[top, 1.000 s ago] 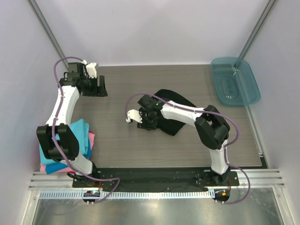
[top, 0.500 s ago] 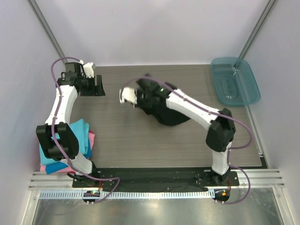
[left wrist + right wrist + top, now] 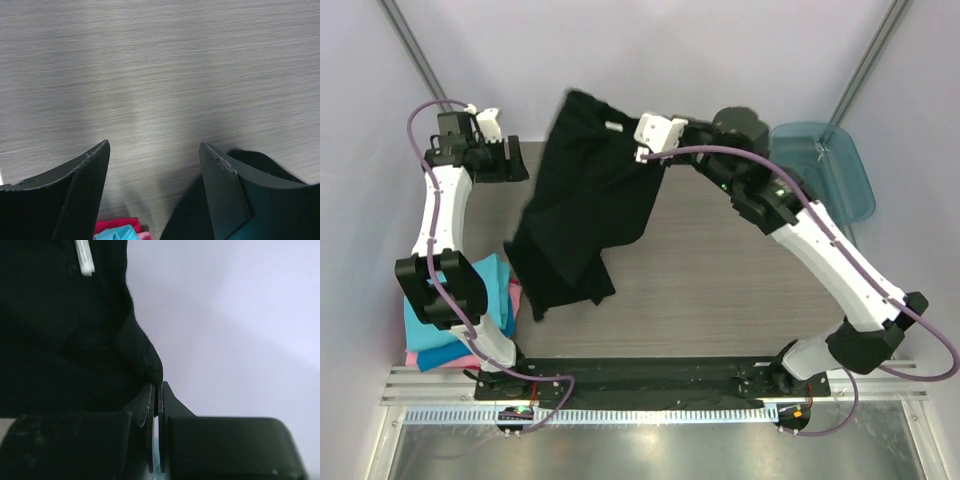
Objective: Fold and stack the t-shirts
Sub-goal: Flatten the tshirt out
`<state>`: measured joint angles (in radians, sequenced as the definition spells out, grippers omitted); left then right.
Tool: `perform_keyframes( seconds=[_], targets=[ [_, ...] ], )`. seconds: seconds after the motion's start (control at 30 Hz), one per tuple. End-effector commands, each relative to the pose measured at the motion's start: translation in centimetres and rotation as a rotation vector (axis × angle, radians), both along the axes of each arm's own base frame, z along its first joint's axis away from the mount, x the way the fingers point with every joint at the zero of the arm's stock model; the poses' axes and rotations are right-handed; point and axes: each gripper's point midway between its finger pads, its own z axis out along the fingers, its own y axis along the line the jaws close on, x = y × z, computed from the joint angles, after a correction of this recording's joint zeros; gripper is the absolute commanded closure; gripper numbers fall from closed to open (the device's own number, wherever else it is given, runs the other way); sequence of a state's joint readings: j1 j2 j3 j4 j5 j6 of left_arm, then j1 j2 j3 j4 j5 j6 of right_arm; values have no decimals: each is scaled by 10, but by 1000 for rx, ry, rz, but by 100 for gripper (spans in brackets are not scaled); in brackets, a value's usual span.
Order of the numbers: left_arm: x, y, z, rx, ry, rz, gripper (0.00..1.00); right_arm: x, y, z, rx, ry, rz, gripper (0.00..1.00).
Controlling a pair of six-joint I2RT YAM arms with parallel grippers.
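A large black t-shirt [image 3: 585, 210] hangs in the air over the table's back left, its lower hem reaching down beside the folded stack. My right gripper [image 3: 644, 162] is raised high and shut on an edge of it; in the right wrist view the cloth [image 3: 65, 340] bunches out of the pinched fingertips [image 3: 157, 386], with the white neck tag [image 3: 84, 257] above. My left gripper [image 3: 515, 160] stands open and holding nothing at the table's far left, its fingers [image 3: 155, 145] spread over bare tabletop. Folded turquoise, blue and pink t-shirts [image 3: 470, 310] lie stacked at the near left.
A translucent teal plastic tray [image 3: 820, 175] sits at the back right corner. The grey wood-grain table [image 3: 720, 290] runs between white walls. The stack's edge [image 3: 117, 232] and a piece of black cloth [image 3: 270, 162] show low in the left wrist view.
The right gripper shut on the black t-shirt and swung it up off the table toward the back; the shirt now hangs unfurled. The left gripper shifted slightly left, still open.
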<state>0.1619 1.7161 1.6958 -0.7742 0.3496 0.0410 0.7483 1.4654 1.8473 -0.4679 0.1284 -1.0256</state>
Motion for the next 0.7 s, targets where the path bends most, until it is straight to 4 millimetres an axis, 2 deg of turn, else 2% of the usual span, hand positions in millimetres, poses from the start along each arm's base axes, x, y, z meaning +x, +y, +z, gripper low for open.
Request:
perform_keyframes(
  seconds=[0.0,0.03,0.07,0.1,0.13,0.17,0.2,0.23,0.27,0.3,0.37,0.4,0.43,0.47,0.5,0.53,0.6,0.67],
  targets=[
    [-2,-7,16,-30,-39,-32,27,35,-31,-132,-179,215,-168,99],
    [-6,-9,7,-39,-17,-36,27,35,-41,-153,-196,252,-195,99],
    [-8,-12,5,-52,-11,-45,28,40,-62,-173,-208,289,-245,99],
    [-11,-14,1,-63,0,-53,28,34,-76,-217,-261,368,-274,99],
    [-15,-17,-5,-73,20,-62,28,33,-89,-236,-268,407,-312,99],
    [-17,-20,-7,-80,29,-75,30,28,-105,-268,-299,461,-342,99],
    [-24,-27,-6,-104,37,-112,31,30,-128,-277,-289,481,-394,99],
    [-29,-31,-9,-92,47,-146,31,30,-141,-287,-296,497,-423,99],
    [-32,-35,-9,-83,56,-171,31,32,-155,-292,-294,503,-464,99],
    [-45,-42,-14,-87,104,-204,31,33,-179,-301,-284,531,-518,99],
    [-61,-61,-21,-13,138,-359,32,41,-198,-301,-222,551,-579,99],
    [-85,-66,-33,18,236,-421,33,49,-225,-304,-189,577,-651,99],
    [-99,-77,-40,48,276,-498,34,54,-236,-304,-153,588,-687,99],
    [-111,-84,-47,98,299,-601,34,63,-243,-293,-79,584,-716,99],
    [-136,-87,-60,90,393,-646,34,67,-249,-294,-50,599,-732,99],
    [-148,-94,-65,90,430,-692,33,72,-257,-296,-35,614,-749,99],
    [-176,-103,-84,93,535,-772,31,77,-252,-292,-21,612,-721,99],
    [-187,-103,-101,125,595,-797,29,83,-246,-290,-10,625,-706,99]
  ],
)
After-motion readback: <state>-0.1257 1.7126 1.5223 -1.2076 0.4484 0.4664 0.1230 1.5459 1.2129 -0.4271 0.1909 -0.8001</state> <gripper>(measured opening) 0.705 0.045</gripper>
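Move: The right hand, shut on the black t-shirt high above the table, is bound for the table beside the blue tray: roughly 5 cm ahead, 27 to the right, 47 below. The tray's middle is about 13 ahead, 39 right, 44 below; the shirt's trailing hem is some 13 back, 22 left, 46 below. That hem lies about 22 back, 11 right, 22 below the left hand, with the folded stack 27 back, 12 left, 20 below. Still pinching the black t-shirt's collar end, the right hand swings it down fast by some 35 cm while sweeping about 27 cm to its right and a little forward towards the tray, then rises about 5 cm still going right, its fingers tipping down and turning clockwise. The open left hand goes back, right and down towards the shirt's hem, slowly at first, then quickly, tilting downward as it turns clockwise about 40 degrees, without touching the cloth. ##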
